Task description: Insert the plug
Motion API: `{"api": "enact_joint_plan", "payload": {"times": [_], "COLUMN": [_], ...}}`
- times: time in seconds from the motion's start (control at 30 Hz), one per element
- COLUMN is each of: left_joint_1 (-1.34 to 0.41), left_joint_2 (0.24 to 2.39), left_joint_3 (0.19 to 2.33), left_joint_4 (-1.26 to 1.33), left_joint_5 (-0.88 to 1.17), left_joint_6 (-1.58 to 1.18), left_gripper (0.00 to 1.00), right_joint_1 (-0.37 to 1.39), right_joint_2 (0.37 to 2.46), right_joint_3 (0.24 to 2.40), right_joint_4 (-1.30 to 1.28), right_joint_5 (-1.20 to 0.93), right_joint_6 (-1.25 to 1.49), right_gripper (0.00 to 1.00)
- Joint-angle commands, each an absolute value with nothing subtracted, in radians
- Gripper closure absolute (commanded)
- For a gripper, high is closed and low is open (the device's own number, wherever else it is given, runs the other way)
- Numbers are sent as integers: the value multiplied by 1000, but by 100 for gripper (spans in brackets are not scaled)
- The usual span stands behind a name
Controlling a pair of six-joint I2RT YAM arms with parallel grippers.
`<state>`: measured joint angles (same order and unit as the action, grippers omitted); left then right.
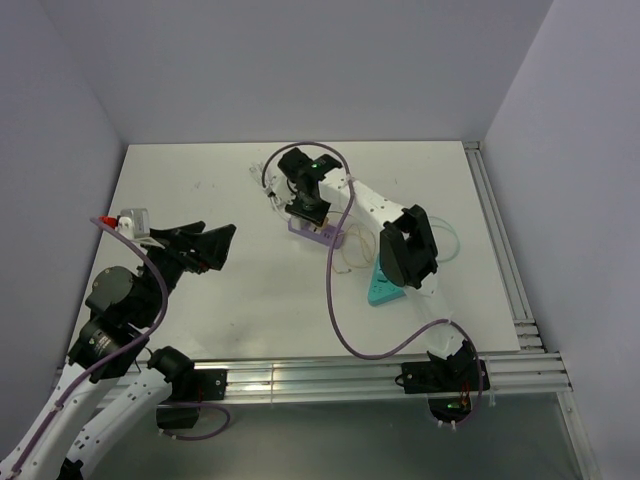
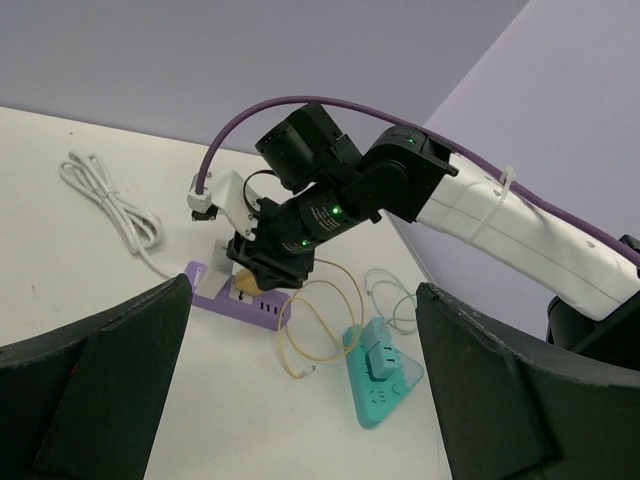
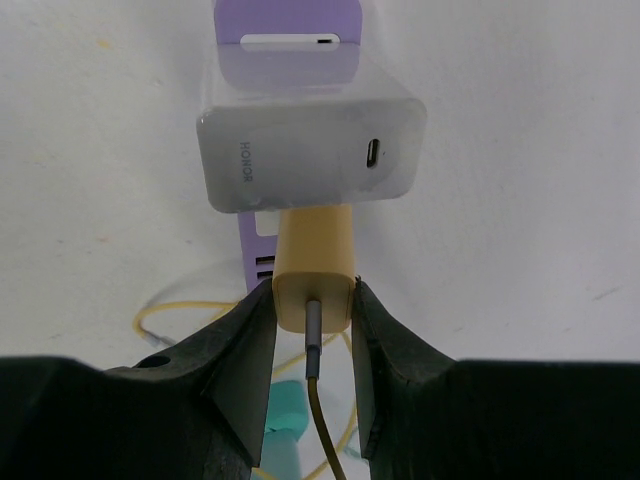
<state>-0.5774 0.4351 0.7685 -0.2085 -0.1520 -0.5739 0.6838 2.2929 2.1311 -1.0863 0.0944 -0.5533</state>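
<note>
The small yellow-tan plug (image 3: 315, 270) sits between the fingers of my right gripper (image 3: 312, 290), which is shut on its sides. Its thin yellow cable (image 3: 325, 430) trails back from it and lies in loops on the table (image 2: 320, 320). The plug's far end meets the top of the purple power strip (image 3: 290, 40), right beside a white charger (image 3: 310, 150) that stands in the strip. I cannot tell how deep the plug's prongs sit. In the top view my right gripper (image 1: 308, 208) hangs over the strip (image 1: 322, 237). My left gripper (image 1: 215, 243) is open and empty, off to the left.
A teal triangular power strip (image 2: 385, 370) with a pale green cable (image 2: 395, 300) lies near the right arm's elbow. The purple strip's white cord (image 2: 110, 200) is coiled at the back left. An aluminium rail (image 1: 500, 260) runs along the table's right edge.
</note>
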Motion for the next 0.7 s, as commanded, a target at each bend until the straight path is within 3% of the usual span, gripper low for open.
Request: {"api": "enact_joint_plan", "payload": {"times": [0.0,0.43,0.67], "left_joint_1": [-580,-580,-581], "left_joint_2": [423,397,384], "left_joint_3": [767,764,761], "left_joint_4": [-209,-230,-239], "left_joint_5": [-169,-169,-175], "left_joint_6": [-548,-554,-548], "left_gripper": [0,1,0], "right_joint_1": [739,837,906], "right_joint_2": [2301,2195,2224], "right_joint_3": [2146,1938,1927], "right_joint_4": [-1124,-1152,-1172], "right_joint_5": [-78,-86,-51], "right_joint_6": [-561,-457,-420], "right_gripper": [100,100,100]}}
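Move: The right hand already grips the yellow plug, set against the purple power strip, whose middle is about 3 cm below and 1 cm left of this hand. The white charger on the strip stands some 4 cm left and 1 cm ahead; the teal strip lies about 16 cm back and 16 cm right, 4 cm below. For the left hand the purple strip is roughly 19 cm ahead, 20 cm right and 30 cm below. Keep the right fingers closed on the yellow plug and drag the purple strip by it across the table, about 10 cm back towards the base and some 5 cm to the left, the leftward part coming quickest at first. Stay nearly level, bring the fingers about 8 degrees closer to vertical, and turn the hand slightly counter-clockwise. ##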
